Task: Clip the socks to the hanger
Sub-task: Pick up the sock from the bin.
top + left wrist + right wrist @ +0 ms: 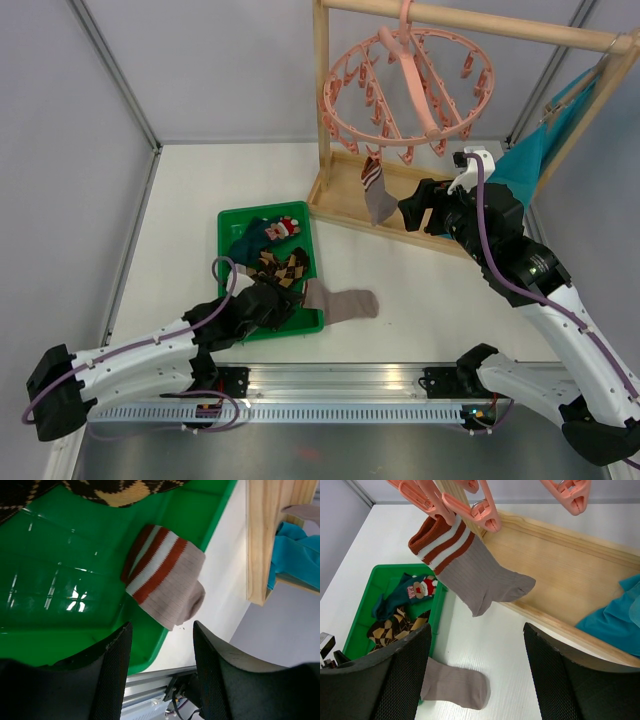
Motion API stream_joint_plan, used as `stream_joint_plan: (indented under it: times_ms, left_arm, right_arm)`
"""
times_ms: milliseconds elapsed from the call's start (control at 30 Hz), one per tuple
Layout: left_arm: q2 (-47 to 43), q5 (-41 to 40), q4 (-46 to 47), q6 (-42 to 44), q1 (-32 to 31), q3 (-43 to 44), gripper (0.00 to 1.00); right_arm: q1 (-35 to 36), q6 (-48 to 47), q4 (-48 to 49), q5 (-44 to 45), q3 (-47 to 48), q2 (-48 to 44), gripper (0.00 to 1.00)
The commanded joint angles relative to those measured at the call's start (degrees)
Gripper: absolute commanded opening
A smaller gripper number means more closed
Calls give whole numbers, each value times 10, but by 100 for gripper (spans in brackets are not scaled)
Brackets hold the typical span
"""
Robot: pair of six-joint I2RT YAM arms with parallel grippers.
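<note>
The pink hanger (408, 85) hangs from the wooden rail, and one of its clips (470, 505) holds a grey-brown sock (377, 195) (470, 570) by the striped cuff. A second grey-brown sock (345, 303) (165, 582) (455, 687) lies with its cuff in the green tray (230, 222) and its foot out on the table. The tray also holds the dark teal sock (262, 235) (405, 595) and the argyle sock (280, 268) (395, 625). My left gripper (283, 306) (161, 675) is open just short of that cuff. My right gripper (415, 215) (477, 680) is open, empty, below and beside the hanging sock.
The wooden rail frame's base (400, 215) (560, 570) stands behind the tray. A bright teal cloth (545, 145) (615, 620) is draped at the frame's right end. Enclosure walls ring the table, and a metal rail (340, 385) runs along the near edge.
</note>
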Motion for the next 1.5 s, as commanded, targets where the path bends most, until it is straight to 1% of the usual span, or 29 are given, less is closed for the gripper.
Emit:
stream_joint_plan:
  times_ms: [0, 133, 300, 467, 900, 1033, 1100, 1233, 1467]
  left_arm:
    - [11, -20, 15, -46, -3, -7, 57]
    - [42, -29, 34, -63, -2, -15, 57]
    - [81, -26, 107, -79, -2, -41, 57]
    - [109, -24, 153, -88, -2, -50, 57]
    - [115, -43, 188, -105, 8, -65, 58]
    - [128, -42, 206, -114, 14, -79, 57]
    - [132, -43, 245, -117, 14, -88, 55]
    - [141, -43, 272, -116, 16, -97, 53]
    - [135, -38, 282, -109, 17, -94, 53]
  right_arm:
    - [3, 4, 12, 10, -1, -3, 80]
    - [3, 4, 13, 10, -3, -3, 80]
    - [3, 2, 11, 10, 1, -3, 80]
    - [4, 0, 5, 13, 6, -4, 81]
    - [3, -2, 6, 13, 5, -2, 81]
    - [4, 0, 10, 12, 1, -2, 81]
    - [4, 0, 9, 10, 1, -3, 81]
    - [3, 0, 9, 12, -1, -5, 81]
    - [3, 0, 9, 13, -6, -9, 81]
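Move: Just inside the bin's right side, the grey sock's striped cuff lies about 5 cm ahead of the left hand, 2 cm to its right and 7 cm below. Its foot runs out over the rim onto the table, some 14 cm to the hand's right and 1 cm ahead; the brown argyle sock lies about 9 cm ahead and 4 cm left. From the right hand the cuff is roughly 25 cm left, 6 cm back and 32 cm below. Sinking about 4 cm into the bin first, the left hand then eases nearly 3 cm forward and a little right, so its fingertips come down around the striped cuff. The wrist turns some 10 degrees counter-clockwise on the way; the fingers stay open, narrowing only slightly, with no grip on the sock yet. ##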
